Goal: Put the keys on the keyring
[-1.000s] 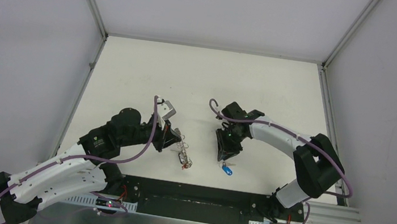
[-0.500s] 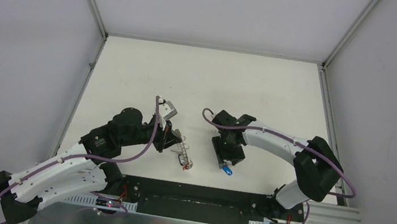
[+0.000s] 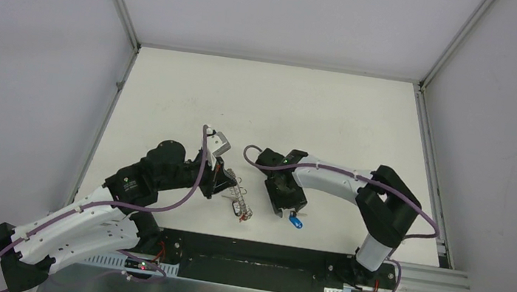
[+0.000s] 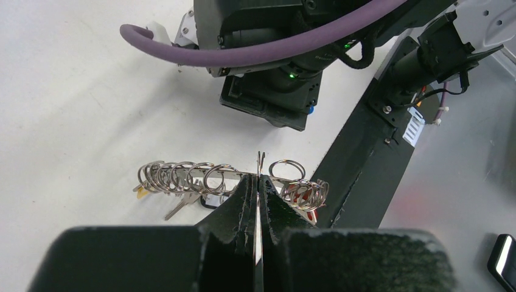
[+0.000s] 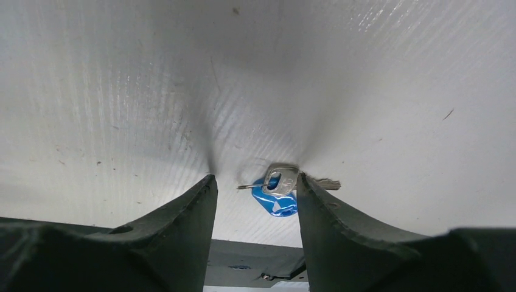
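Note:
My left gripper (image 4: 260, 177) is shut on a thin metal strip that carries a row of silver keyrings (image 4: 182, 176); in the top view it (image 3: 221, 181) holds the keyring rack (image 3: 238, 197) well above the table. A silver key with a yellow tag (image 4: 141, 192) hangs under the left rings. The blue-tagged key (image 5: 277, 188) lies flat on the white table, tag under the silver head. My right gripper (image 5: 255, 179) stands open over it, the key's head against the right finger. In the top view the blue tag (image 3: 296, 223) and the silver key blade show beside that gripper (image 3: 284, 200).
A red-tagged key (image 4: 298, 196) hangs among the rings at the strip's right end. The black base rail (image 3: 264, 255) runs along the near table edge, close on the near side of both grippers. The right wrist (image 4: 274, 91) sits just beyond the keyrings.
The right gripper has moved down over the blue-tagged key, with its jaws wider. The left arm and the rack have not moved.

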Available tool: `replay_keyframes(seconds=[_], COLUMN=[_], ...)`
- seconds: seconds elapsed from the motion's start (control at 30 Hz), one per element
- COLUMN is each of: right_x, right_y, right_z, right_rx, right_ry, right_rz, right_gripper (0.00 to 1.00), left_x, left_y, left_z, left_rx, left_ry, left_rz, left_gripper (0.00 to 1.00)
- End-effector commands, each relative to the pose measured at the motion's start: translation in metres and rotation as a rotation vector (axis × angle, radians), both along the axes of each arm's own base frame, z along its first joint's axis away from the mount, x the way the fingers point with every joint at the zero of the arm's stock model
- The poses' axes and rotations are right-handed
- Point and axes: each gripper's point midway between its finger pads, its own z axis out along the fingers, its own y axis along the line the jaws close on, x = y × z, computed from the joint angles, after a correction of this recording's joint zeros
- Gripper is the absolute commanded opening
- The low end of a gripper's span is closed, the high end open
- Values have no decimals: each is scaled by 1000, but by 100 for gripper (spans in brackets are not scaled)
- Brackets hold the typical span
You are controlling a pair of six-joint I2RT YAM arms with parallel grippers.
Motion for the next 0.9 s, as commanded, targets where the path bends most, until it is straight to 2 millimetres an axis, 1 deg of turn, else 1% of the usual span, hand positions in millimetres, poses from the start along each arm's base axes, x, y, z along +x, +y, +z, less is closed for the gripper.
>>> replay_keyframes(seconds=[0.0, 0.13, 0.2, 0.37, 0.47, 0.67, 0.77, 0.87], right_x=[8, 8, 8, 6, 3, -4, -5, -4], right_y=[5, -3, -8, -18, -25, -32, -27, -16], right_z=[3, 7, 11, 24, 26, 29, 33, 32], right_rx=[-16, -42, -52, -58, -67, -56, -4, 105], right_ry=[-41, -55, -67, -89, -91, -83, -77, -41], right_rz=[-1, 8, 14, 21, 25, 13, 0, -23], right_gripper=[51, 37, 35, 34, 28, 28, 30, 32], left_x=[-1, -1, -1, -1, -1, -1, -1, -2], left_y=[-7, -7, -7, -7, -8, -8, -8, -8], left_z=[32, 32, 31, 30, 29, 29, 29, 28], left_rx=[-90, -88, -86, -83, -82, -80, -80, -79], left_ry=[-43, -45, -46, -41, -38, -36, -34, -31], left_rz=[-16, -16, -14, -17, -16, -19, -22, -26], left_gripper=[0, 0, 0, 0, 0, 0, 0, 0])
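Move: The key with the blue tag lies at the right hand's fingertips, about 1 cm below the hand point and 2 cm to its right, neither ahead nor back; its blue tag is about 2 cm back, 1 cm right and 1 cm below. The keyring, hanging from the left hand, is some 13 cm left of the right hand, 13 cm above and roughly 1 cm back. From the left hand the key is about 17 cm right, 1 cm ahead and 20 cm below. At the tabletop, with one fingertip against the key, the right hand narrows its half-open fingers and shifts a little to its right, pushing the key along. Without a grip, it then comes free, rising about 2 cm while still drifting right, 3 cm in all. The fingers stay partly open and point down. ##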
